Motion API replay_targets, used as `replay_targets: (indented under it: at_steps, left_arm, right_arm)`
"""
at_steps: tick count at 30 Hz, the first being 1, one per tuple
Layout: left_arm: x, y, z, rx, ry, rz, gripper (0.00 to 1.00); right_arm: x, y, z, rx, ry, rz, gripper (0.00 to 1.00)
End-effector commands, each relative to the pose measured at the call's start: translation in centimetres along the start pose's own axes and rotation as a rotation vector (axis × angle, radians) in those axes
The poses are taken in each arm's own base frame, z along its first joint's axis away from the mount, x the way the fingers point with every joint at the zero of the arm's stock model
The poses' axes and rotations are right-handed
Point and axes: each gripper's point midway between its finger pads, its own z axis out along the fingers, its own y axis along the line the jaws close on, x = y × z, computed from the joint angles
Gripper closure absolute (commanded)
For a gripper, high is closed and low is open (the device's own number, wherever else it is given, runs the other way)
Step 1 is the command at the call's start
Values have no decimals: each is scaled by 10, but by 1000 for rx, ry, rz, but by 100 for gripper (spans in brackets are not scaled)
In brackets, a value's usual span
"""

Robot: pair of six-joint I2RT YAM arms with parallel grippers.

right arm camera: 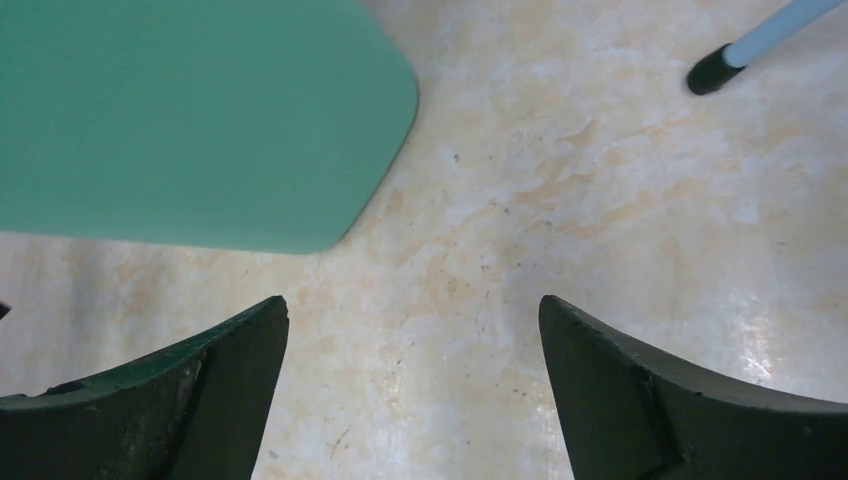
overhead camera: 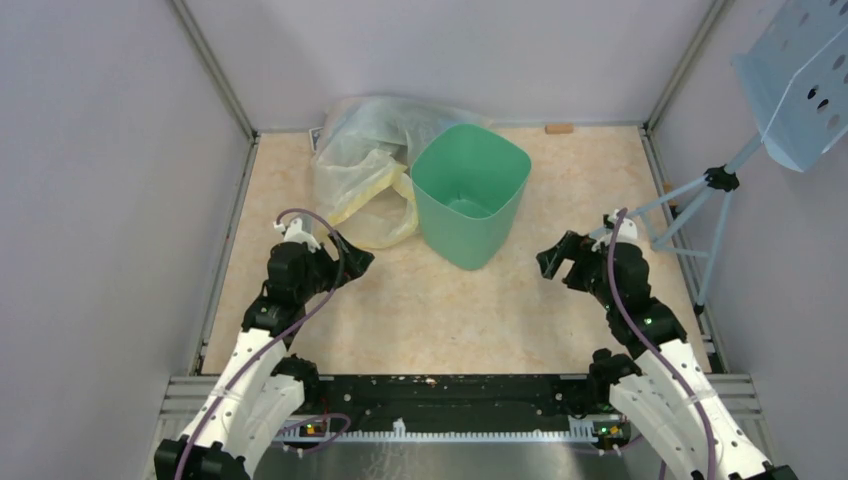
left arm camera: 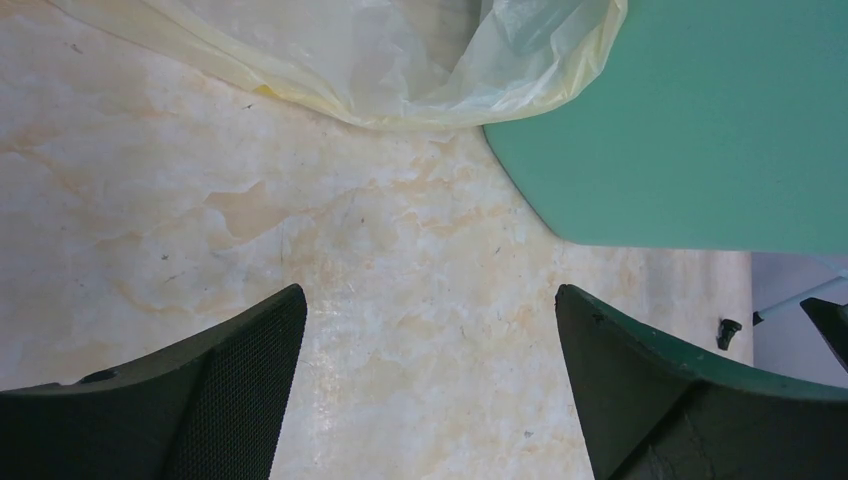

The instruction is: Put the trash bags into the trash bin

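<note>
The mint-green trash bin (overhead camera: 462,232) stands upright at the middle back of the table, open and seemingly empty inside. Its side also fills the left wrist view's upper right (left arm camera: 680,120) and the right wrist view's upper left (right arm camera: 180,120). A pale bluish film (left arm camera: 540,30) lies inside the big clear yellow-tinted trash bag (overhead camera: 365,170) slumped against the bin's left side. My left gripper (overhead camera: 355,262) (left arm camera: 430,295) hovers open over bare table, near the bin's front left. My right gripper (overhead camera: 552,262) (right arm camera: 412,300) hovers open at the bin's front right, with nothing between its fingers.
A tripod (overhead camera: 700,200) with a light-blue perforated panel (overhead camera: 800,80) stands at the right edge; one foot (right arm camera: 712,72) rests near my right gripper. A small wooden block (overhead camera: 559,128) lies by the back wall. Grey walls close in three sides.
</note>
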Motion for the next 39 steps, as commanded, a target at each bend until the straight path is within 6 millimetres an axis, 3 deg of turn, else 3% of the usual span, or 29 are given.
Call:
replay_targets:
  at_steps: [1, 5, 9, 19, 23, 27, 33, 39]
  left_arm:
    - [-8, -5, -2, 11, -22, 10, 1]
    - [-12, -8, -1, 22, -30, 37, 1]
    - [-24, -7, -2, -2, -69, 93, 1]
    - [-83, -16, -6, -88, -224, 166, 1]
    - [-113, -6, -5, -221, -271, 203, 1]
    - [-137, -2, 5, -302, -285, 273, 1]
    - [-161, 0, 37, -353, -257, 399, 1]
    - [-156, 3, 74, -369, -163, 555, 1]
  right_arm:
    - [-1, 43, -9, -238, 36, -68, 6]
    - [14, 74, -12, -458, 60, -72, 5]
    - [18, 91, -12, -561, 41, -81, 5]
    - [31, 138, 22, -528, -168, -174, 5]
    - [37, 150, 45, -431, -221, -194, 5]
    - [28, 154, 67, -330, -287, -158, 5]
    - [1, 156, 95, -221, -337, -109, 5]
    - [-36, 132, 141, -134, -320, -21, 5]
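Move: The trash bag's near-left yellow rim lies about 16 cm ahead of the left hand, 4 cm left and 12 cm below; the bag's bulk sits some 25 cm ahead and 6 cm right. The green bin's middle is 16 cm ahead and 25 cm right of that hand. From the right hand, the bin is roughly 17 cm ahead and 18 cm left, the stand's nearest foot 17 cm ahead, 8 cm right and 14 cm down. The right hand, open, swings about 16 cm left, turning counter-clockwise and back as it dips some 4 cm, then drives about 10 cm forward while rising, its open fingers coming against the bin's near wall and pushing the bin outward. The left hand, also open, arcs forward 12 cm, leftward and up towards the bag's rim, rolling its left side up some 30 degrees, then starts down. ##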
